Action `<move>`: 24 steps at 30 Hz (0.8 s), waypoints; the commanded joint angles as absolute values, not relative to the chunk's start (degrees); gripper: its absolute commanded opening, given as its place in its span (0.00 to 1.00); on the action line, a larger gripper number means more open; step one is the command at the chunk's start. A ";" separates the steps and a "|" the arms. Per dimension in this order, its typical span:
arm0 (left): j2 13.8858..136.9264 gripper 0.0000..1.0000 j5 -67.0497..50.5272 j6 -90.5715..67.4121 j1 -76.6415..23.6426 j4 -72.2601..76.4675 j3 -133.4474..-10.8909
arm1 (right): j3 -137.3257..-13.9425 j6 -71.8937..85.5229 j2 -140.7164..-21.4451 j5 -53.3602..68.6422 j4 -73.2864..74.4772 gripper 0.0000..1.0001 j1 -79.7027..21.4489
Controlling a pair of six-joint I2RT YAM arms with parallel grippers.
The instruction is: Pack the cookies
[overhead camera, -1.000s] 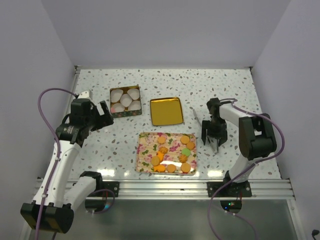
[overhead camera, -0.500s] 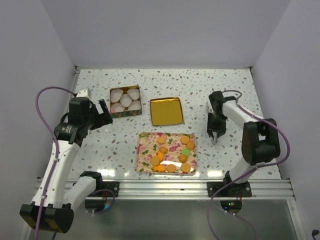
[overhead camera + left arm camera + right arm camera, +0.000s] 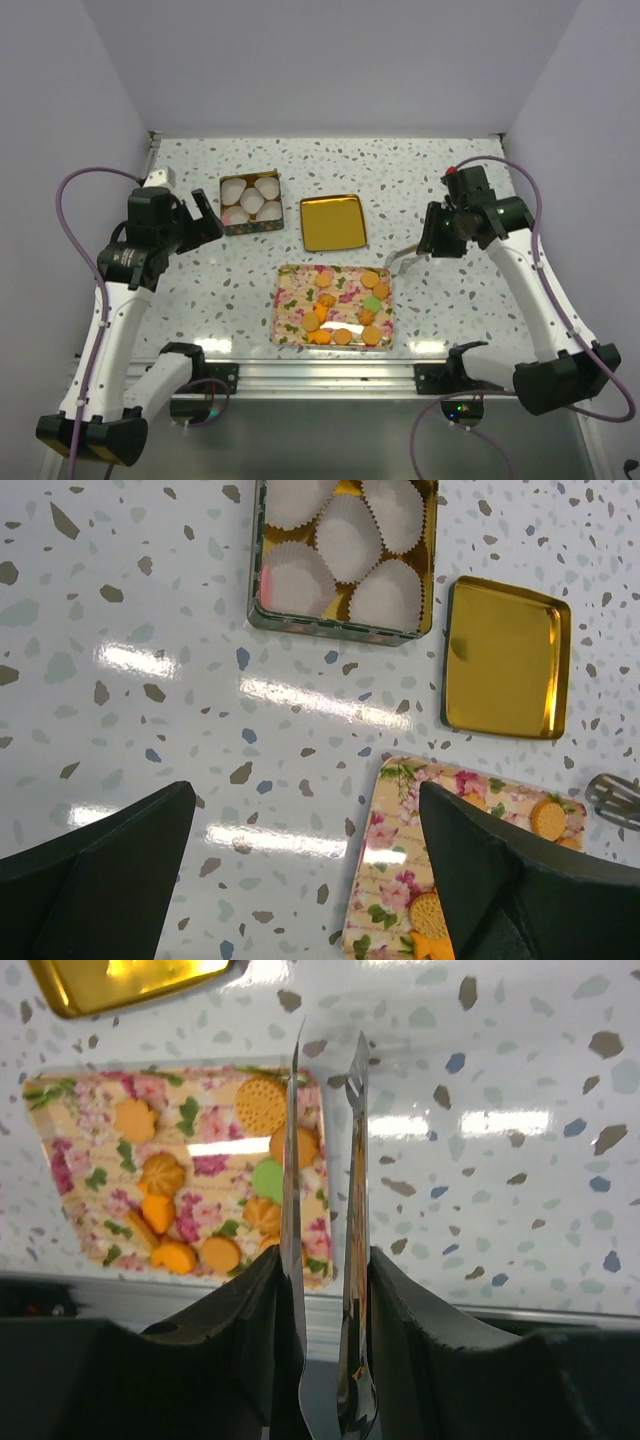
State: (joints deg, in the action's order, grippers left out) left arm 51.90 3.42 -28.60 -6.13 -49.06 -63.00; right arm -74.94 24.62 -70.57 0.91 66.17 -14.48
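Note:
Several orange-brown cookies (image 3: 370,279) and a pale green one (image 3: 371,302) lie on a floral tray (image 3: 295,300) near the front. My right gripper (image 3: 440,240) is shut on metal tongs (image 3: 405,257), held above the table just right of the tray. In the right wrist view the tongs' two blades (image 3: 296,1160) stand between the fingers (image 3: 250,1310), tips over the tray's right edge near the cookies (image 3: 262,1103). My left gripper (image 3: 205,225) hangs open left of the tin; in its wrist view the gripper (image 3: 305,870) holds nothing, with bare table below it.
A tin (image 3: 250,203) with white paper cups (image 3: 352,540) stands at the back left. Its gold lid (image 3: 332,221) lies upside down beside it, between tin and tray. The aluminium rail (image 3: 330,375) runs along the table's near edge.
My right gripper has closed on the tongs and lifted them from the table, the arm swinging up and to the right. The left arm rose slightly, still open.

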 commanded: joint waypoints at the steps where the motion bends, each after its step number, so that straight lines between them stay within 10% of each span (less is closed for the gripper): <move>1: 52.38 1.00 0.88 -29.53 -6.42 -51.50 -66.18 | -76.55 26.98 -66.11 7.64 72.85 0.39 -15.81; 24: 40.70 1.00 -31.99 -32.96 -14.14 -26.91 -52.47 | -87.36 33.03 -64.94 26.63 67.16 0.35 -18.36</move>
State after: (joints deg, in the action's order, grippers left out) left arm 43.24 -24.62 -32.36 -11.57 -37.95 -53.01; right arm -83.99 29.67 -62.72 23.20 73.23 -17.43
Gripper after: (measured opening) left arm 0.997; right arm 0.354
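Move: The cookie tray's middle lies roughly 26 cm left of the tong-holding right hand, 11 cm back and 19 cm below; its green cookie is about 14 cm left and 10 cm back. The gold tray stands some 15 cm ahead and 25 cm left. From the empty left hand, the cookie tray is about 30 cm right, 12 cm back and 23 cm lower, with the gold tray 14 cm ahead and 31 cm right, and the cookie tin 20 cm ahead and 5 cm right. Still gripping the tongs, the right hand first draws back about 6 cm, then climbs to some 9 cm higher while easing left, its wrist rolling over 20 degrees so the tips swing left above the cookie tray. After a slow start the left hand, wide open, sweeps right and a little back towards the cookie tray, rolling left side down and turning clockwise. ##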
